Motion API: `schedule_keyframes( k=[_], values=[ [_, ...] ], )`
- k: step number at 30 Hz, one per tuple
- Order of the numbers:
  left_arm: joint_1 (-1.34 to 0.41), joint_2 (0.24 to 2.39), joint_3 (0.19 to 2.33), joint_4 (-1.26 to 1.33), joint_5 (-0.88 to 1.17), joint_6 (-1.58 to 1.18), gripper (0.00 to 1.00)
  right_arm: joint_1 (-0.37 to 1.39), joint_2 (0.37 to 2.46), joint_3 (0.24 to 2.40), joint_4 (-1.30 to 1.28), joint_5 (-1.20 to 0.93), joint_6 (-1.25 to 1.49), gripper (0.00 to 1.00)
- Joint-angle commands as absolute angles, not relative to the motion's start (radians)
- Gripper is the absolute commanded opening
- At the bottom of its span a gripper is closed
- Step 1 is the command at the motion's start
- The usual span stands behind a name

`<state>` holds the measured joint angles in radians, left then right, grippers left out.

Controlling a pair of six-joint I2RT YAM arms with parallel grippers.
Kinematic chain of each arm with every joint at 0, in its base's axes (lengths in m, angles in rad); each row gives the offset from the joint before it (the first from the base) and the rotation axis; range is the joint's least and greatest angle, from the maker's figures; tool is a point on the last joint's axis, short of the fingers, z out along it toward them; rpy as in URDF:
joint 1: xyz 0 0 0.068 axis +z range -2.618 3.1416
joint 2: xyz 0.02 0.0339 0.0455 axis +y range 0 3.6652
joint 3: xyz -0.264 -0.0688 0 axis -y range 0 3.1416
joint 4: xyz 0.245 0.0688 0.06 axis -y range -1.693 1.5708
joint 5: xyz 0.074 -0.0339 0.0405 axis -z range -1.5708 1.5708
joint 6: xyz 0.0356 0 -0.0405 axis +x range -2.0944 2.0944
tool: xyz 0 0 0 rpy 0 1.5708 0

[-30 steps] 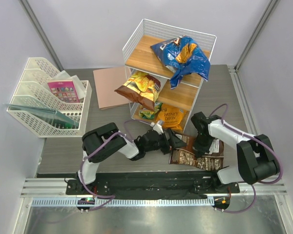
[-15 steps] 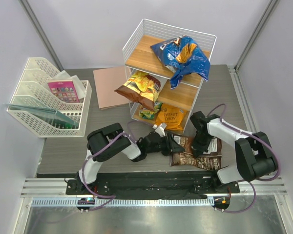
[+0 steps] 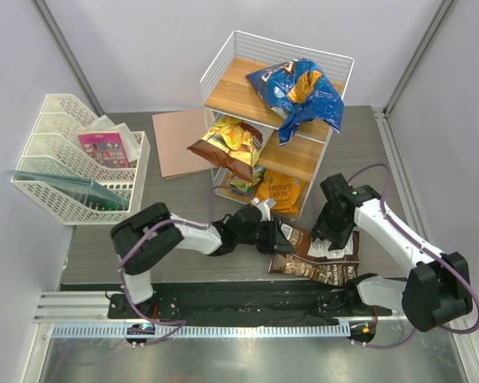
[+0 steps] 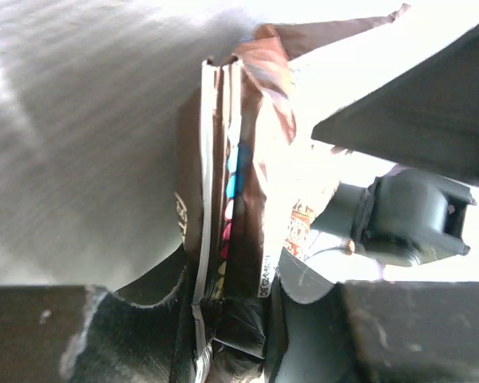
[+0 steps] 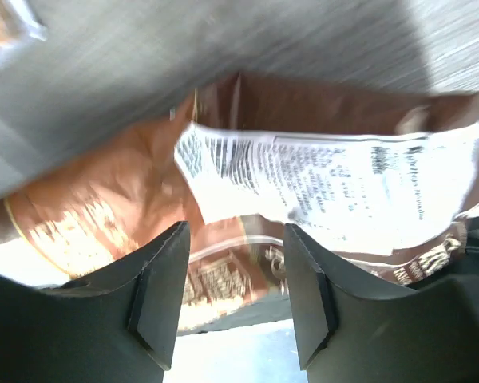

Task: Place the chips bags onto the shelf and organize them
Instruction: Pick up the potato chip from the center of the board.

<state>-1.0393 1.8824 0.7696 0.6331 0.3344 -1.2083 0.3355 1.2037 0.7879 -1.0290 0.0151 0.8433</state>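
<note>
A dark brown chips bag [image 3: 318, 259] lies flat on the table in front of the shelf [image 3: 223, 96]. My left gripper [image 3: 279, 239] is shut on the bag's left sealed edge [image 4: 238, 199], which stands pinched between the jaws [image 4: 233, 319]. My right gripper [image 3: 329, 239] hovers open just over the bag's right part; its fingers [image 5: 156, 295] straddle the white label [image 5: 327, 187] without gripping. On the shelf, a blue bag [image 3: 297, 92] lies on top, a brown-yellow bag [image 3: 227, 145] pokes out of the middle tier, and an orange bag [image 3: 278, 191] and a small green-yellow bag [image 3: 243, 185] sit on the bottom.
A white mesh file tray [image 3: 56, 199] with a pink card packet [image 3: 104, 148] stands at the left. A flat pinkish board [image 3: 180, 142] lies beside the shelf. A metal rail [image 3: 223, 327] runs along the near edge.
My right gripper opened, let go of the dark brown bag and rose a little. My left gripper closed on the bag's left edge; the bag shifted slightly left.
</note>
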Motion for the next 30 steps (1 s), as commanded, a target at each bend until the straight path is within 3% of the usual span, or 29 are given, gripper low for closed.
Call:
schedule_keyframes(
  k=[1,12,19,30],
  values=[
    [-1.020,1.670,0.799,0.359,0.430,-1.071,0.00,0.301,1.190,0.893,-1.117,0.080,0.830,0.56],
    [-0.911,1.300,0.802,-0.145,0.425,-0.966,0.00,0.175,1.258,1.094,-1.233,0.194,0.857,0.58],
    [-0.893,1.045,0.891,-0.513,0.246,-0.950,0.00,0.058,1.350,1.228,-1.215,0.241,0.815,0.58],
    [-0.762,0.948,1.126,-0.666,0.245,-0.985,0.00,-0.089,1.601,1.436,-1.094,0.177,0.756,0.58]
  ],
)
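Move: Ahead of the left hand, which already pinches the brown chips bag by its left edge, the shelf's middle board lies about 16 cm farther out, 2 cm left and 17 cm up. The yellow chips bag on it is some 15 cm ahead, 12 cm left and 18 cm up; the orange chips bag below is about 13 cm straight ahead and 2 cm higher. From the empty right hand, the brown bag's middle is roughly 4 cm back, 1 cm left and 6 cm down. Keeping its pinch on the brown chips bag, the left hand hoists the bag off the table, rising about 19 cm and swinging some 18 cm left across the shelf's front, the wrist turning a little so the fingers point more steeply down. The open right hand first climbs and goes forward, then pulls away right and forward past the shelf's right side, turning about 20 degrees clockwise. ##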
